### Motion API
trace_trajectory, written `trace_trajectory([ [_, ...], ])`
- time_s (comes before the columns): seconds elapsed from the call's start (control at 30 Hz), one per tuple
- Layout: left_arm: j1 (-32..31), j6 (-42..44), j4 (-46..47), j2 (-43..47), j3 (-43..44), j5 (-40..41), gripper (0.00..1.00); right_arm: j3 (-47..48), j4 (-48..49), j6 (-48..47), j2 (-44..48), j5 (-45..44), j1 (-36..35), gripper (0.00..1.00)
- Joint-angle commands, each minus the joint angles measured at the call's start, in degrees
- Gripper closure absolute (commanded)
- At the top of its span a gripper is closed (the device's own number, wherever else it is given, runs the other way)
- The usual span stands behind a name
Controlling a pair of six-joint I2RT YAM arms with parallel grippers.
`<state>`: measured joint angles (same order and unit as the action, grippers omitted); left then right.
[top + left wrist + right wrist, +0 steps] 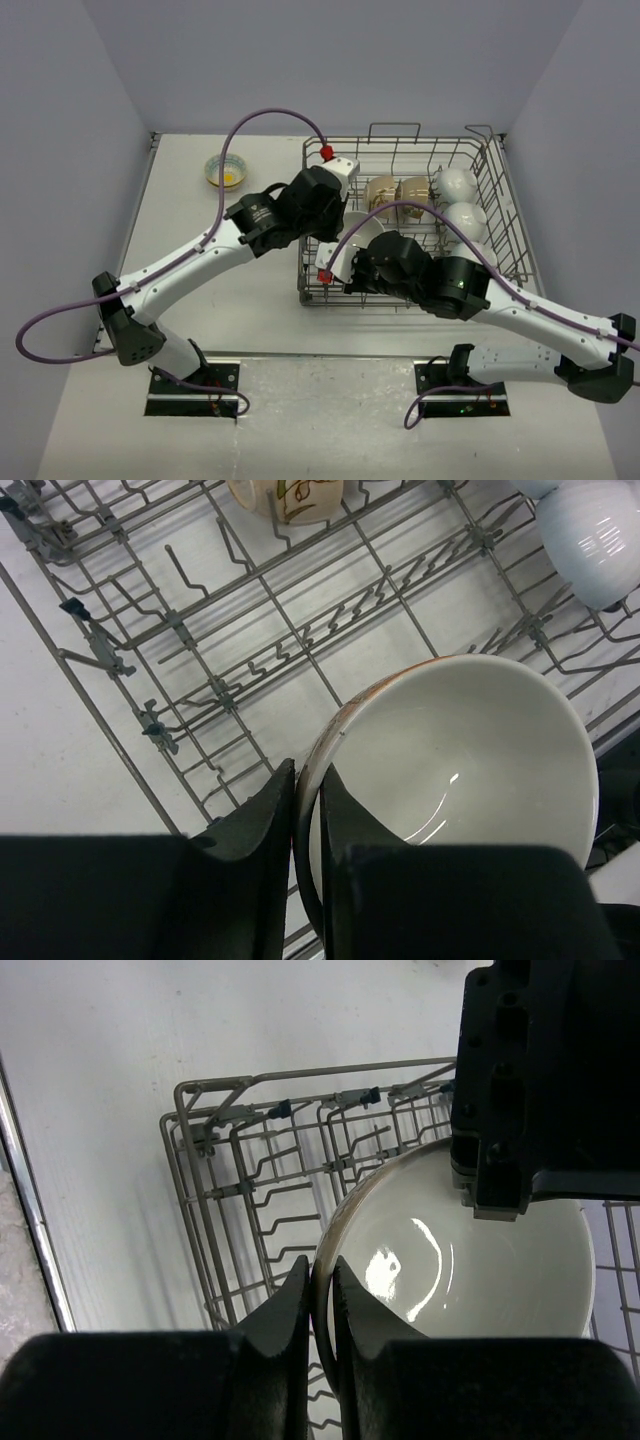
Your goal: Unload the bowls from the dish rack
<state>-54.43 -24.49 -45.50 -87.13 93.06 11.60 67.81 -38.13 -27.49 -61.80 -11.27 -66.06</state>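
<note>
A white bowl (352, 236) with a brownish rim is held in the air, open side up, over the left part of the grey wire dish rack (420, 141). Both grippers hold it. My left gripper (305, 770) is shut on the bowl's (470, 750) rim, one finger inside and one outside. My right gripper (320, 1265) is shut on another part of the same bowl's (450, 1260) rim, and the left gripper's black body (540, 1080) shows at the bowl's far side. Two tan patterned bowls (397, 191) and white bowls (458, 184) stand further back in the rack.
A small bowl with a yellow-green inside (226, 171) sits on the table left of the rack. The rack's upright tines (300, 640) and left wall (200, 1160) are well below the held bowl. White walls close in the table on three sides.
</note>
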Motion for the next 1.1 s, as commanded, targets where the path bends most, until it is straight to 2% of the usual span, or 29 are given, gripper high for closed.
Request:
trace_trajectory([
  [0.0,-0.06,-0.99,-3.02,0.91,-0.59,6.75,1.00,2.77,8.15,-0.38,1.51,-8.33,0.32,1.00],
  [0.03,-0.06,-1.43,-3.02,1.35,-0.59,8.08,1.00,2.42,8.68,-0.38,1.51,-8.33,0.32,1.00],
  [0.07,-0.06,-1.96,-2.50,2.74,-0.94,9.48,1.00,2.07,9.38,-0.46,1.59,-8.94,0.32,0.94],
  [0.1,0.03,-3.10,-2.32,3.54,-0.95,10.98,1.00,0.84,10.17,-0.46,2.12,-9.47,0.32,0.65],
  [0.13,0.03,-3.89,-2.32,4.24,-0.95,14.56,1.00,0.14,10.96,-0.55,2.47,-10.17,0.32,0.45],
  [0.17,0.47,-4.51,-2.23,5.82,-0.95,16.51,1.00,-0.65,12.71,-0.73,3.00,-11.31,0.32,0.02],
  [0.23,2.30,-6.62,-1.79,7.58,-1.38,18.99,1.00,-2.50,13.78,-0.55,4.49,-12.02,0.32,0.01],
  [0.27,6.23,-6.97,-1.18,9.77,-1.91,18.47,1.00,-2.86,14.65,0.23,4.93,-13.68,0.32,0.01],
  [0.33,11.78,-7.85,2.49,13.98,-5.68,15.84,1.00,-3.04,14.84,1.46,5.72,-15.35,0.32,0.01],
  [0.37,17.46,-7.85,3.73,15.05,-7.35,14.78,1.00,-3.04,14.84,2.69,5.81,-16.15,0.32,0.01],
  [0.43,23.29,-8.21,7.06,16.90,-11.83,10.31,1.00,-3.04,15.10,4.19,6.77,-19.31,0.23,0.01],
  [0.47,28.28,-8.55,7.96,17.08,-13.24,8.72,1.00,-3.21,15.10,5.59,7.30,-20.10,0.32,0.01],
  [0.63,40.61,-11.45,18.23,15.25,-24.31,0.02,1.00,-4.09,17.55,11.74,12.57,-21.78,0.41,0.01],
  [0.7,41.51,-12.42,21.66,13.67,-25.81,-2.88,1.00,-4.70,18.70,15.34,16.26,-21.69,0.41,0.01],
  [0.87,41.78,-14.36,27.65,5.14,-24.94,-3.51,1.00,-6.72,20.20,21.58,24.78,-17.92,0.41,0.01],
  [1.07,42.30,-15.23,32.40,-3.38,-25.47,-3.68,1.00,-10.76,20.20,24.67,31.38,-15.98,0.41,0.01],
])
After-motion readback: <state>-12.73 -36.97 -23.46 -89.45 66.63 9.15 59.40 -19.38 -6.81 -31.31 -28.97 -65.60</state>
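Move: Both hands already pinch the white bowl's rim: its middle is about 5 cm right and 1 cm back of the left hand, and some 6 cm ahead and 4 cm right of the right hand. The patterned bowl stack stands about 28 cm ahead, 29 cm left and 24 cm below the left hand. The nearer brown bowl in the rack is some 16 cm ahead of the left hand, 10 cm right and 20 cm below, with its twin about 9 cm farther right. The right fingers open wide and let go of the white bowl's rim; that hand then rises about 14 cm and pulls away some 11 cm to its right, rolling its left side up by about 50 degrees. The left hand keeps its pinch and sweeps the bowl left over the rack's side and forward, turning some 50 degrees counter-clockwise, then sinks towards the table near the patterned bowl stack. ##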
